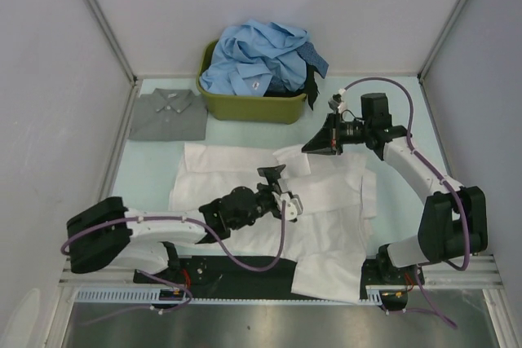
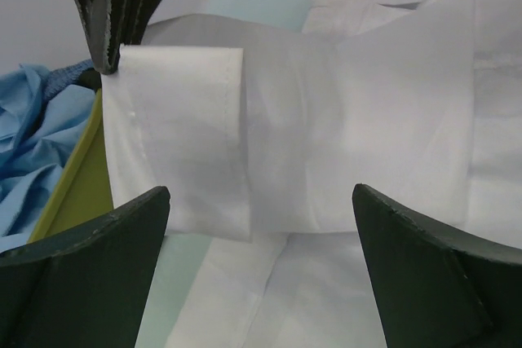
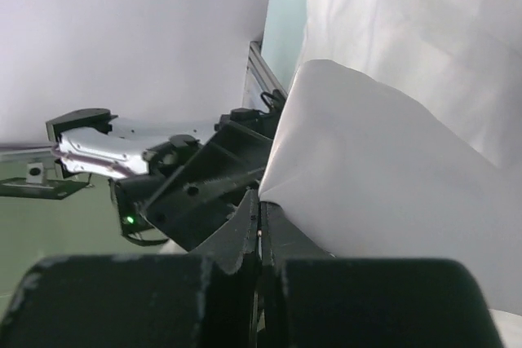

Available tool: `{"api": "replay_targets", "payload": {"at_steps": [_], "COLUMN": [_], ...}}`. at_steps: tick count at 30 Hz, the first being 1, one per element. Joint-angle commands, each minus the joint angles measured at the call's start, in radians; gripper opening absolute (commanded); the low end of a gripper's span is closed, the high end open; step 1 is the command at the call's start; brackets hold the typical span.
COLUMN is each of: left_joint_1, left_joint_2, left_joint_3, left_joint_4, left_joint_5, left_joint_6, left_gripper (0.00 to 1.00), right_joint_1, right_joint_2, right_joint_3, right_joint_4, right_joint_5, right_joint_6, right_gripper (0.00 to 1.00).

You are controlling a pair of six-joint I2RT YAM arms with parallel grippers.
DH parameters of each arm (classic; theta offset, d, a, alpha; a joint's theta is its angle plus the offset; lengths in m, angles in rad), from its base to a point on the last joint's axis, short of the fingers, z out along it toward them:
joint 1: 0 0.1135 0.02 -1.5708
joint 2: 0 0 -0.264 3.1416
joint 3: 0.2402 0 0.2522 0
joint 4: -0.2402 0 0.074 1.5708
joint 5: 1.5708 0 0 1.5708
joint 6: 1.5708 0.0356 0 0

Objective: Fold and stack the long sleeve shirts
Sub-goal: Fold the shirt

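Observation:
A white long sleeve shirt lies spread across the middle of the table. My right gripper is shut on the corner of its cuff and holds that sleeve lifted. In the right wrist view the closed fingertips pinch the white cloth. My left gripper is open just in front of the hanging cuff, with nothing between its fingers. Light blue shirts and a dark one are heaped in the tub. A folded grey shirt lies at the back left.
The olive-green tub stands at the back centre, its rim close behind the lifted cuff. White walls enclose the table on three sides. The shirt's other sleeve hangs over the front rail.

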Motion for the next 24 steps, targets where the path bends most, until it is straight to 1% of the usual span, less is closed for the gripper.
{"api": "replay_targets", "payload": {"at_steps": [1,4,5,6,8,9,11,12,14,15,16,17,18,19,20,21,22,23,24], "left_joint_1": [-0.029,-0.03,-0.03,-0.03,-0.03,-0.03,-0.029,-0.029,-0.029,-0.027,-0.027,-0.027,-0.016,-0.006,0.007,0.022,0.027,0.033,0.048], "left_joint_2": [0.097,0.157,0.165,0.169,0.174,0.177,0.185,0.185,0.16,0.142,0.084,0.043,-0.002,-0.1,-0.14,-0.178,-0.206,-0.255,-0.274], "left_joint_3": [0.017,0.047,0.049,0.049,0.047,0.044,0.04,0.044,0.05,0.056,0.066,0.093,0.11,0.124,0.154,0.167,0.176,0.199,0.21], "left_joint_4": [0.381,0.442,0.46,0.458,0.454,0.459,0.483,0.487,0.459,0.438,0.337,0.245,0.13,-0.074,-0.175,-0.264,-0.4,-0.467,-0.525], "left_joint_5": [-0.19,-0.255,-0.258,-0.255,-0.247,-0.25,-0.267,-0.273,-0.28,-0.276,-0.263,-0.238,-0.193,-0.14,-0.021,0.018,0.047,0.119,0.153], "left_joint_6": [0.09,0.141,0.15,0.161,0.17,0.185,0.198,0.205,0.202,0.184,0.16,0.079,0.034,-0.017,-0.11,-0.147,-0.179,-0.228,-0.249], "left_gripper": [0.99,0.99,0.97,0.92,0.85,0.73,0.54,0.38,0.19,0.02,0.0,0.0,0.0,0.0,0.0,0.0,0.0,0.0,0.0], "right_joint_1": [0.008,0.008,0.007,0.008,0.007,0.008,0.008,0.008,0.01,0.01,0.011,0.011,0.008,0.001,-0.027,-0.042,-0.067,-0.105,-0.125], "right_joint_2": [-0.041,-0.059,-0.064,-0.072,-0.076,-0.081,-0.085,-0.091,-0.098,-0.102,-0.113,-0.118,-0.121,-0.119,-0.113,-0.107,-0.075,-0.056,-0.04], "right_joint_3": [-0.022,-0.034,-0.039,-0.054,-0.068,-0.071,-0.077,-0.08,-0.086,-0.089,-0.097,-0.099,-0.092,-0.064,-0.034,-0.001,0.038,0.15,0.202], "right_joint_4": [0.14,0.075,0.062,0.06,0.083,0.088,0.083,0.081,0.051,0.034,0.002,-0.018,-0.047,-0.132,-0.188,-0.255,-0.441,-0.559,-0.666], "right_joint_5": [-0.047,-0.051,-0.052,-0.054,-0.061,-0.063,-0.064,-0.066,-0.066,-0.067,-0.067,-0.069,-0.069,-0.075,-0.077,-0.086,-0.089,-0.08,-0.031], "right_joint_6": [0.131,0.079,0.073,0.074,0.091,0.096,0.096,0.094,0.077,0.064,0.039,0.016,-0.011,-0.107,-0.172,-0.249,-0.365,-0.615,-0.757], "right_gripper": [0.0,0.0,0.0,0.0,0.0,0.0,0.0,0.0,0.0,0.0,0.0,0.01,0.12,0.18,0.24,0.36,0.43,0.48,0.57]}}
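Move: The white sleeve's cuff hangs pinched under the right fingertips, its middle about 5 cm ahead of the open left hand, 1 cm to the right and 4 cm above. From the left hand, the shirt's body spreads on the table some 2 cm ahead, 4 cm left and 16 cm below; the green bin sits roughly 33 cm ahead and 8 cm left, 8 cm below. From the right hand the cuff lies 2 cm back, 3 cm left and 3 cm below. The left fingers close on the hanging cuff, after moving about 4 cm forward and as much up, tipping up and turning a little counter-clockwise, then lift the cuff another 5 cm while easing back. The right hand, still pinching at first, carries the cuff back towards the left hand, some 3.5 cm in all, then opens about halfway to hand it over and begins to draw off to the right. ##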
